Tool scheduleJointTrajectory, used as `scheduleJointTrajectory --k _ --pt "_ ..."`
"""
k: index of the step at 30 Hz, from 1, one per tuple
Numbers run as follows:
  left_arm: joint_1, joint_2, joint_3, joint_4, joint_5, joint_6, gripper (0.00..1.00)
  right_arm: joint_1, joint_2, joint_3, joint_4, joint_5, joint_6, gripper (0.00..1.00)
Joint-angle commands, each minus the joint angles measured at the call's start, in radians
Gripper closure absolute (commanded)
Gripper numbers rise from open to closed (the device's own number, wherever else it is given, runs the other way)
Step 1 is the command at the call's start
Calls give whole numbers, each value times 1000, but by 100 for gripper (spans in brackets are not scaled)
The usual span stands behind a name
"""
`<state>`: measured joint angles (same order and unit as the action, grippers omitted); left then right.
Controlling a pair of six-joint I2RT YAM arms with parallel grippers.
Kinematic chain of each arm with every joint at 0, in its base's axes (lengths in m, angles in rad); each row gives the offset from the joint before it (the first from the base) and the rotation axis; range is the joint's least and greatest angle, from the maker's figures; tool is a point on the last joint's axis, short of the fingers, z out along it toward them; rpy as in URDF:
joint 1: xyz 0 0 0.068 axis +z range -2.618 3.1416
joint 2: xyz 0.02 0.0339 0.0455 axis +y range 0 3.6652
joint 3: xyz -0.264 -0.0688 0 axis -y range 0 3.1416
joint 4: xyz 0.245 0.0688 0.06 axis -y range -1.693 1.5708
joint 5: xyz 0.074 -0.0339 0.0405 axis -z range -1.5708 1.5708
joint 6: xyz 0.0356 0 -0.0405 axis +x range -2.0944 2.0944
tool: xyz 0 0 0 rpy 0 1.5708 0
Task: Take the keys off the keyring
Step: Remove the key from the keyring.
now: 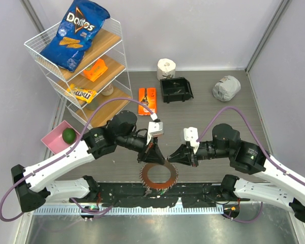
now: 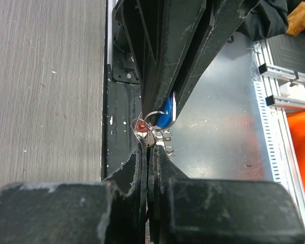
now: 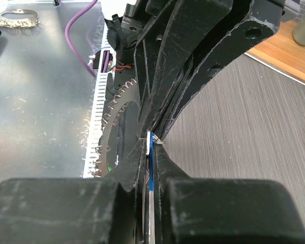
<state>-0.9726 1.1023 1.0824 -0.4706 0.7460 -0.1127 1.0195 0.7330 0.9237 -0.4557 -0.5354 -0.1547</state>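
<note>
Both grippers meet tip to tip over the table's near edge. The keyring (image 1: 146,182), a large thin ring fringed with small metal pieces, hangs just below them. My right gripper (image 1: 169,156) is shut on a blue-headed key (image 3: 149,165), whose silver blade runs back between the jaws (image 3: 151,147). In the left wrist view that blue key head (image 2: 166,114) pokes out of the right arm's fingers (image 2: 178,51). My left gripper (image 2: 149,145) is shut on a small silver piece of the keyring (image 2: 151,122), beside a bit of red. The big ring's fringe (image 3: 108,127) curves off to the left.
A wire shelf (image 1: 38,48) at the back left holds a Doritos bag (image 1: 75,33) and snack packs. Also here are a pink tray (image 1: 52,140) with a green fruit, an orange packet (image 1: 147,100), a black bin (image 1: 176,90), a toilet paper roll (image 1: 166,67) and a grey bundle (image 1: 226,88).
</note>
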Motion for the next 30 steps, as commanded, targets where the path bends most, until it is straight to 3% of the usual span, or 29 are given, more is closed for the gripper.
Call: scheduleJointTrajectory --k 1,12,21,30 --pt "54 -12 -19 95 -146 -39 100 22 -20 14 103 -155 70 95" --pt "54 -5 2 21 -333 -30 100 22 45 13 140 -195 139 95" --pt "54 -9 13 -63 -494 27 100 22 100 81 -24 -149 152 95" --pt "55 -39 -9 -82 -626 30 100 22 75 92 -60 -146 195 95"
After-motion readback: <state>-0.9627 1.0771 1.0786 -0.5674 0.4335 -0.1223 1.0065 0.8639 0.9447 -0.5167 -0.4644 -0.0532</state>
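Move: The left hand already pinches the small rings and the right hand the blue key. The blue key lies about 3 cm to the left hand's right, level with it and neither ahead nor back. The large ring hangs with its middle some 7 cm below the left hand, about 2 cm back and 1 cm left; the green key at its bottom is about 12 cm down and 2 cm back. From the right hand, the small rings are about 2 cm left, otherwise level. Forward and down, both hands travel together with fingers shut on the small rings and the blue key, then part: the left drifts slightly left and ends with a quick forward pull, about 5 cm forward in all, its fingers swinging forward and tipping down. The right sinks some 4 cm, goes forward, then eases back and away, tipping its fingertips down. ##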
